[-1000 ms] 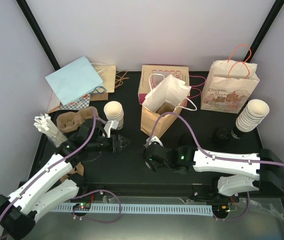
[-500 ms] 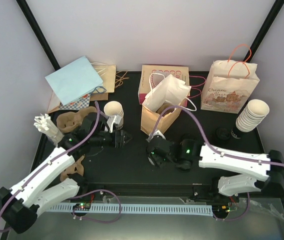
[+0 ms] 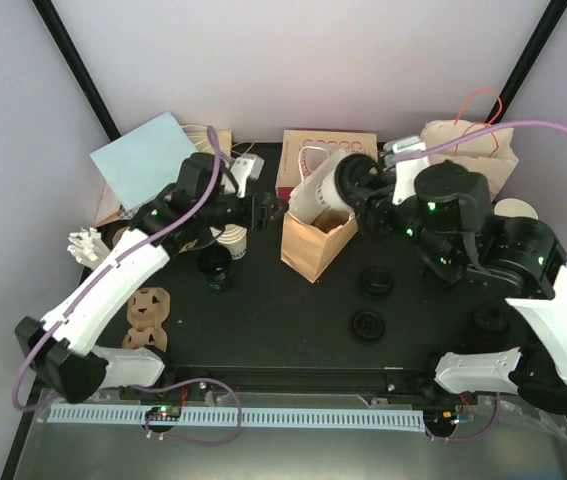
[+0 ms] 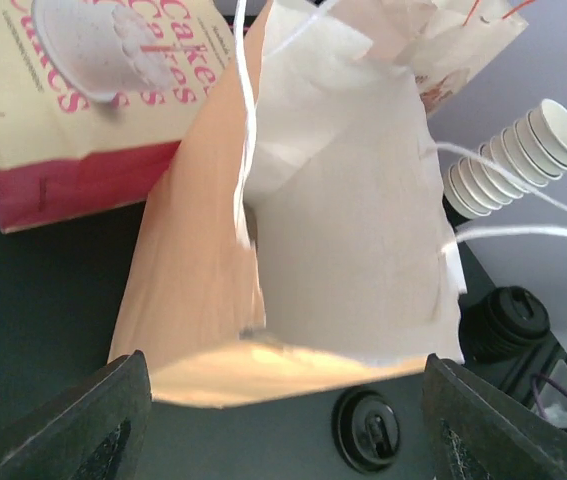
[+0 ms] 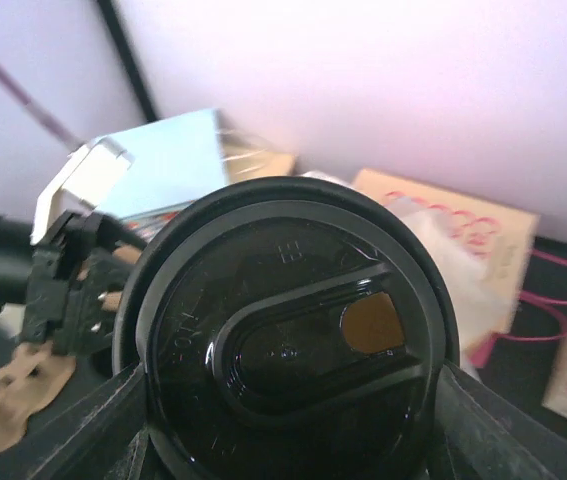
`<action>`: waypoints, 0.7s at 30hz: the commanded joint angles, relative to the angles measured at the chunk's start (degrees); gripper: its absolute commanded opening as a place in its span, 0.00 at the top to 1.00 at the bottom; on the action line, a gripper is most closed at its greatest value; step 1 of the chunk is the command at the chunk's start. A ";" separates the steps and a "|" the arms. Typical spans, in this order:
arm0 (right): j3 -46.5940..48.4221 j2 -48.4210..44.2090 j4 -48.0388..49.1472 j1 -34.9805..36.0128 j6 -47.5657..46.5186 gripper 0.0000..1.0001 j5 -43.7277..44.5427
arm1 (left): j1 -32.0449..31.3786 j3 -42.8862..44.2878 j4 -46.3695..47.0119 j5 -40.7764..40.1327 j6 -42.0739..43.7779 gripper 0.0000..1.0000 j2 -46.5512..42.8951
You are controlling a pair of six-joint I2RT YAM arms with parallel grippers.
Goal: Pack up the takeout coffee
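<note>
The takeout coffee (image 3: pixel 331 187), a cream cup with a black lid (image 5: pixel 283 330), is held tilted over the open brown paper bag (image 3: pixel 313 240). My right gripper (image 3: pixel 356 188) is shut on it. In the right wrist view the lid faces the camera and fills the gap between both fingers (image 5: pixel 73 440). My left gripper (image 3: pixel 266 212) stands open at the bag's left side. The left wrist view shows the bag (image 4: pixel 193 280), lined with white paper (image 4: pixel 353 230), just ahead of the wide jaws, which hold nothing.
Loose black lids (image 3: pixel 376 281) (image 3: pixel 367 325) lie on the table, one in front of the bag (image 4: pixel 368 430). A pink cake box (image 3: pixel 328 150) stands behind it. A cup stack (image 4: pixel 518 150) and printed bag (image 3: pixel 463 140) are right. A brown carrier (image 3: pixel 148 308) and cups (image 3: pixel 231 240) are left.
The right arm has risen from the table's middle to above the brown bag with the lidded cup. The left arm has swung over to the bag's left side, its jaws wider.
</note>
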 commanded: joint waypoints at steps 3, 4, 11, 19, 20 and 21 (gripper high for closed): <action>3.09 2.30 -1.44 -7.39 -5.14 0.53 9.81 | -1.80 11.20 -1.71 -3.81 5.22 0.22 11.54; 2.41 2.47 -0.03 -8.63 -5.68 0.53 9.01 | -2.08 13.18 -2.42 -3.96 5.77 0.21 13.26; -3.15 5.39 7.12 -16.74 -6.42 0.54 1.60 | -4.82 24.39 -7.02 -8.56 9.05 0.21 23.88; -4.74 10.66 7.16 -20.55 -7.55 0.54 -6.08 | -5.08 28.14 -9.44 -13.52 11.18 0.56 28.04; -5.26 10.92 6.93 -20.73 -7.62 0.54 -6.41 | -5.01 28.14 -9.64 -13.75 11.59 0.61 28.03; -5.69 11.20 6.61 -20.98 -7.53 0.54 -6.60 | -5.04 28.14 -9.86 -13.81 11.94 0.66 27.94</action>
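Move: The bag's left rim, with its white handle, is about 9 cm ahead of the open left hand, 7 cm to its right and 6 cm below. The stack of paper cups stands some 10 cm ahead and 13 cm left of that hand. The bag's mouth lies roughly 12 cm ahead of the cup-holding right hand, 2 cm left and 21 cm below; the nearer loose lid lies 10 cm ahead, 11 cm right, 45 cm down, and the cake box 33 cm ahead, about level sideways. The lidded coffee cup, still gripped at its lid by the right hand, first swings right and forward, then goes forward and down towards the bag's mouth, about 11 cm forward and 7 cm down overall, turning some 15 degrees clockwise. Meanwhile the left hand reaches forward, right and slightly down, rolling its left side up, and starts closing its fingers around the bag's left rim by the handle. ##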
